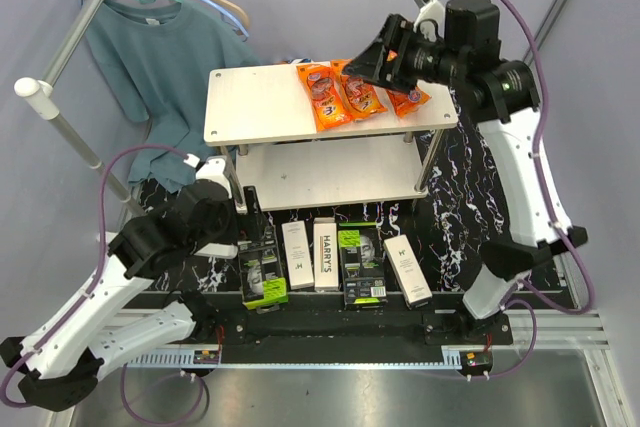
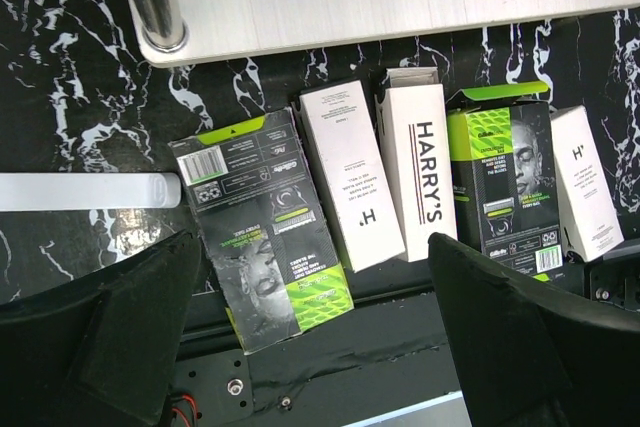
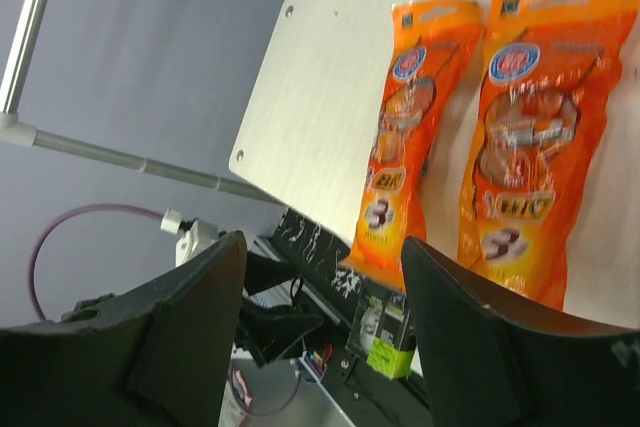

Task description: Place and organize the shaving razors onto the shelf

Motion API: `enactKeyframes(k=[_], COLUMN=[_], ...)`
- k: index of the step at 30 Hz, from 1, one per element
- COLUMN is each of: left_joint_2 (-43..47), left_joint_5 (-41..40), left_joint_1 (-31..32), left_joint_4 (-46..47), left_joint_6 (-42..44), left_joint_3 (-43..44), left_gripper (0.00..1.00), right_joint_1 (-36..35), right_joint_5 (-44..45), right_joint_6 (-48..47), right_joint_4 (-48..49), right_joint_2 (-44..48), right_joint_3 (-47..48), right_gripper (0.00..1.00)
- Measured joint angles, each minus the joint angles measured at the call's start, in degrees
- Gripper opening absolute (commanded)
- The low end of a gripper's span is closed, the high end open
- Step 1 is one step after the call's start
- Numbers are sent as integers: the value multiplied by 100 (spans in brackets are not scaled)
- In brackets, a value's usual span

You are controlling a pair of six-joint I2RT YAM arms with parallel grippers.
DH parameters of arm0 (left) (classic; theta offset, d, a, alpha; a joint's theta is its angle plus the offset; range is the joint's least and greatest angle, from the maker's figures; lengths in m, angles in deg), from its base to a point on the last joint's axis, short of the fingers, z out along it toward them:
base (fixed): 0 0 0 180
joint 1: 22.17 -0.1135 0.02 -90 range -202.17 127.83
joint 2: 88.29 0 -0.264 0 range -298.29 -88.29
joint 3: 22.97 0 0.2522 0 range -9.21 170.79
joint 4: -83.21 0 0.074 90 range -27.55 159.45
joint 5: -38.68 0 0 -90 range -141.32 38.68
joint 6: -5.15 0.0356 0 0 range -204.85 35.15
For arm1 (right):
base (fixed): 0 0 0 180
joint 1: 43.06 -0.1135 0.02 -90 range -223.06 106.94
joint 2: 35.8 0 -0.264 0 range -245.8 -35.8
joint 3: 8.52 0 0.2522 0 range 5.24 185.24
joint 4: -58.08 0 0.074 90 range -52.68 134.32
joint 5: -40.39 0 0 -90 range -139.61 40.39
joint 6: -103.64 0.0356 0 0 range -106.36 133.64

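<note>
The shaving razors lie in a row on the black marbled mat in front of the shelf: a black box, two white boxes, a second black box and a third white box. My left gripper hangs open above the left end of the row, and the left wrist view looks down on the left black box between its fingers. My right gripper stands open and empty over the shelf's top board.
Three shiny orange packets lie on the right half of the top board. The lower board is bare. A teal T-shirt hangs from a clothes rack at the back left. A metal rail runs along the near edge.
</note>
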State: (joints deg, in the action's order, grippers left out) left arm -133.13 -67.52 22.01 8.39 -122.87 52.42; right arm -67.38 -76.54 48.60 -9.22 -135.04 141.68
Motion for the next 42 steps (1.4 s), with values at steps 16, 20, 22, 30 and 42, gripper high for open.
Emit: enactKeyframes(k=[16,20,22,30,42], left_joint_2=[-481,-516,-514,-516,-516], left_joint_5=[428,461,468,533,555], left_joint_1=[2,2,0,2,0], left_joint_4=[549,595,636,697,717], left_joint_6=[4,7,4,4,22], left_joint_3=[-221,-225,-247,-372,-372], left_gripper=[99,99,99,99,99], right_joint_1=[-1652,-1816,-1827,-1834,-1840], right_joint_5=[1432,1836,1991,2341,3117], right_joint_6=[739,1355,1635,2094,2367], right_joint_4=[400,271,59,-297,-651], right_joint_2=[4428,5187,5497,6098,5023], right_joint_3=[-5805,-7744,-8369,-8695,-9182], right_gripper=[94,96,98,100,100])
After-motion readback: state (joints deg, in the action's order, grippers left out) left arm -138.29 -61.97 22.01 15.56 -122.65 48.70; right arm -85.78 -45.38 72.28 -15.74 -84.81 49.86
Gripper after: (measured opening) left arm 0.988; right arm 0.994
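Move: The right gripper is above the shelf top, with the middle orange razor pack some 9 cm beneath it and about 2 cm to its left; the right pack lies about 6 cm to its right. Its target, the rightmost white razor box, is on the table some 21 cm back, 10 cm right and 45 cm below; a black-green box stands 10 cm left of that box. From the left gripper the white box is about 29 cm right, 3 cm back and 20 cm down. Draw the right gripper straight back off the packs and clear of the shelf's front, then drop it steeply, about 35 cm down and 22 cm back in all, easing right towards the rightmost white box. Tip the fingers down, turning the hand clockwise, and open them fully; stop above the box. Ease the open left gripper slightly right and down. ##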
